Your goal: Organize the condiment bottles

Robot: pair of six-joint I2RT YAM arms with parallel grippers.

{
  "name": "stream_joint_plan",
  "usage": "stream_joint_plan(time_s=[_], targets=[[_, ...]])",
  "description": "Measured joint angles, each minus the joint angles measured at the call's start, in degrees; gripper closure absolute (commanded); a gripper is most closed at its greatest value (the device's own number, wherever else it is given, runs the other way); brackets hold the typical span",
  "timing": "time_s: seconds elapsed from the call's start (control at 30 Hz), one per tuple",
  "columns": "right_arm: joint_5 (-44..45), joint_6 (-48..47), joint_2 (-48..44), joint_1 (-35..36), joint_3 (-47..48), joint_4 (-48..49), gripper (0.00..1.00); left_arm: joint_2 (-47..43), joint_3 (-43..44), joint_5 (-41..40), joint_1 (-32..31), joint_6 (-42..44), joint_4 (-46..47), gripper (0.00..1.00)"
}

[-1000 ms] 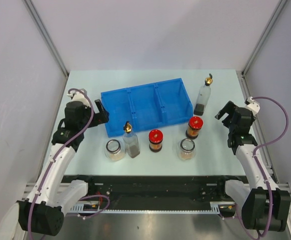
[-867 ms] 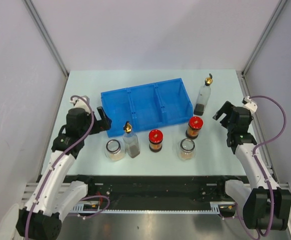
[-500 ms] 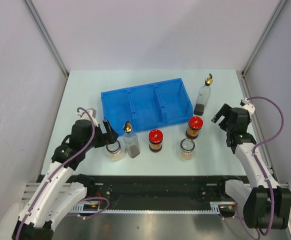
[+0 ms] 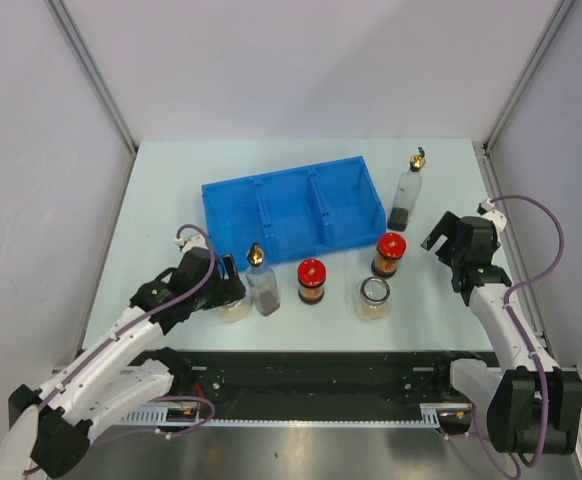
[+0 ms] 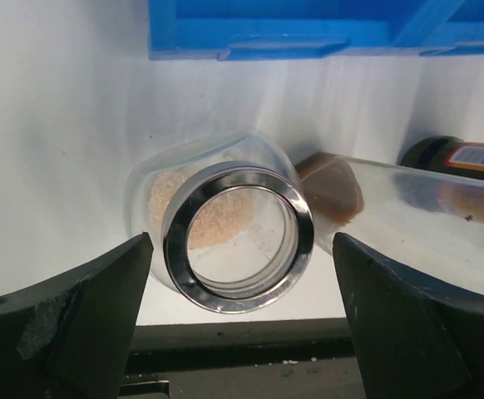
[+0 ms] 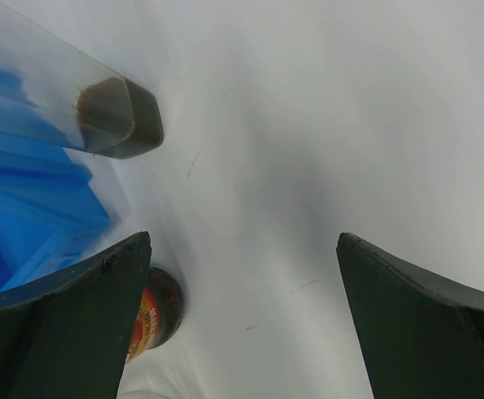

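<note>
Six condiment bottles stand on the table. A short clear tan-filled jar (image 4: 233, 303) sits at the front left; beside it stands a tall clear bottle with a gold spout (image 4: 262, 281). Two red-lidded dark jars (image 4: 312, 281) (image 4: 389, 255) and another short jar (image 4: 374, 297) stand further right. A second tall bottle (image 4: 410, 190) stands at the back right. My left gripper (image 4: 223, 281) is open just above the left short jar, whose steel rim (image 5: 238, 237) lies between the fingers (image 5: 67, 316). My right gripper (image 4: 441, 233) is open and empty, right of the red-lidded jar (image 6: 152, 307) and near the tall bottle's base (image 6: 117, 116).
A blue three-compartment tray (image 4: 293, 210) lies at the table's middle back, its near wall showing in the left wrist view (image 5: 308, 33). The black front rail (image 4: 311, 375) runs along the near edge. Grey walls enclose the table on the left and right.
My left arm has swung forward and right, from beside the tray's left end down to the left short jar. My right gripper has shifted slightly left toward the bottles.
</note>
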Motion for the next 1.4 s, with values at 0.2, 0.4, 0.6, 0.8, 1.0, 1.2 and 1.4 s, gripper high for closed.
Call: stream_joint_plan(time_s=[0.2,0.4,0.6,0.8,1.0,1.2,1.4], targets=[[0.0,0.4,0.3,0.0,0.0,-0.3,0.01,1.0,-0.6,-3.9,-1.7,-2.3,0.0,0.13],[0.0,0.6,1.0,0.0,0.0,-0.6,0.01,0.5,-1.2,-5.9,-2.0,-3.7,0.8,0.11],[0.0,1.0,1.0,0.0,0.0,-0.7,0.01,2.0,-1.1,-6.8,-2.3,-3.5,1.2,0.10],[0.0,1.1,1.7,0.0,0.0,-0.7,0.02,5.4,1.0,-9.9,-4.5,-3.1,0.1,0.17],[0.1,1.4,2.3,0.0,0.0,-1.1,0.03,6.2,2.4,-12.4,-6.8,-3.1,-1.6,0.36],[0.3,1.5,2.5,0.0,0.0,-1.4,0.03,6.7,2.8,-14.2,-7.7,-3.3,-2.7,0.81],[0.5,1.6,2.6,0.0,0.0,-1.9,0.04,6.6,3.8,-15.4,-7.8,-3.6,-6.1,1.00]])
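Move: The left hand already straddles the left glass jar with its fingers wide open. The jar's middle is about 4 cm below and 1 cm ahead, with no sideways offset. The left gold-spouted bottle stands some 8 cm right and 1 cm ahead, its middle about 3 cm higher than the hand, and the middle red-lidded bottle 19 cm right, 3 cm ahead, 4 cm down. The tray's left compartment lies about 20 cm straight ahead, 7 cm down. From the right hand that jar is roughly 50 cm left, 14 cm back, 6 cm down. The left hand first settles about 1 cm down and forward over the jar, then eases back to nearly its starting distance out and drifts left, away from the gold-spouted bottle, ending about 2 cm left of its start while the wrist rolls some 13 degrees, left side rising. After a small early squeeze and re-opening, the fingers close from both sides onto the metal rim of the jar and stop there, pinching it, while the empty, open right hand sinks nearly 2 cm well clear of the bottles. ##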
